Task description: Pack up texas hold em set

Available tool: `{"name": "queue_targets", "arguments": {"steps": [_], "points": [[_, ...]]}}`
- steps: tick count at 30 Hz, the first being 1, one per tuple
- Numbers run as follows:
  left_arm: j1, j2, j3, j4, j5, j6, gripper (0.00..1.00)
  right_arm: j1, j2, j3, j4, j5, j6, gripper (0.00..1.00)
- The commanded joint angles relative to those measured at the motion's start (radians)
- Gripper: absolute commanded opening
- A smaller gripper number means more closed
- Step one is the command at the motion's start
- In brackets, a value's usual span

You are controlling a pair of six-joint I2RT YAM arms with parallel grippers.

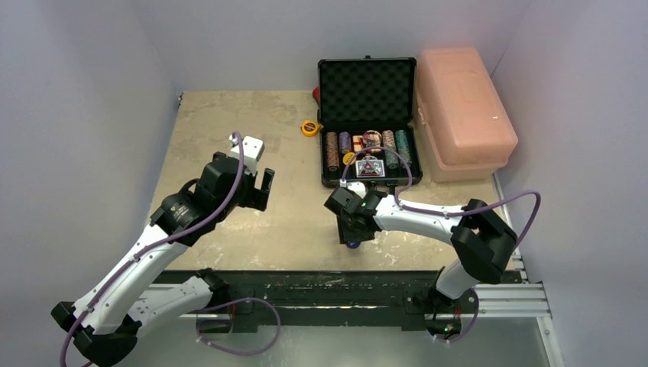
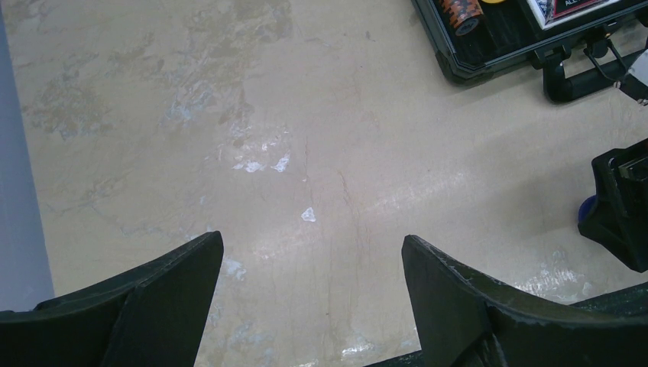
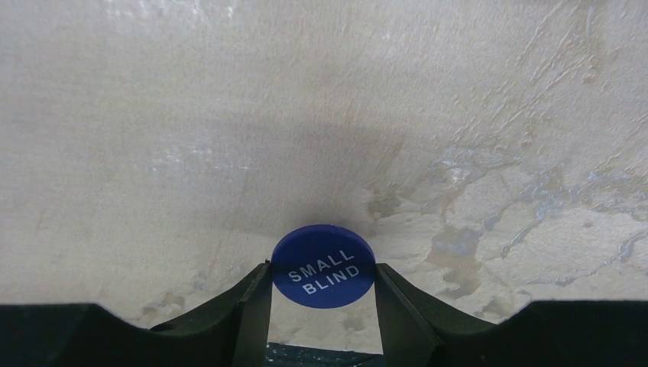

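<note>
The black briefcase (image 1: 327, 134) lies open at the back of the table, its foam lid upright. Chip stacks (image 1: 332, 150), a card deck (image 1: 370, 168) and a yellow button (image 1: 349, 158) lie inside. In front of the case my right gripper (image 1: 353, 234) is shut on the blue button (image 3: 323, 264) marked SMALL BLIND. Its fingertips (image 3: 260, 287) pinch the button's two edges low over the tabletop. My left gripper (image 1: 264, 189) hovers open over bare table to the left, nothing between its fingers (image 2: 183, 267). In the left wrist view the case corner (image 2: 458, 69) and handle (image 2: 569, 80) show at top right.
A pink plastic box (image 1: 462, 111) stands against the case's right side. A yellow tape measure (image 1: 309, 128) lies left of the case, with a small red thing (image 1: 315, 93) behind it. Walls close in the table on the left, back and right.
</note>
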Motion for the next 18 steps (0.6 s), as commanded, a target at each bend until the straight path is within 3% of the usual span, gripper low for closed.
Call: {"name": "queue_targets", "arguments": {"steps": [1, 18], "points": [[0.007, -0.011, 0.008, 0.015, -0.002, 0.018, 0.87, 0.005, -0.036, 0.054, -0.025, 0.043, 0.023, 0.4], [0.008, -0.018, 0.007, 0.016, -0.002, 0.019, 0.87, -0.004, -0.009, 0.266, -0.093, 0.113, -0.038, 0.42]]}}
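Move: The right hand already holds the blue small blind button, a few centimetres above the table. The yellow button in the open case lies about 23 cm straight ahead, roughly level in height. The playing cards lie 6 cm to its right and 2 cm nearer; the brown chips 5 cm to its left and 2 cm farther out. From the idle left hand, the yellow button is some 17 cm ahead, 26 cm right and 22 cm below. The right hand, keeping its pinch, lifts the blue button 5 cm, also forward towards the case and left. ##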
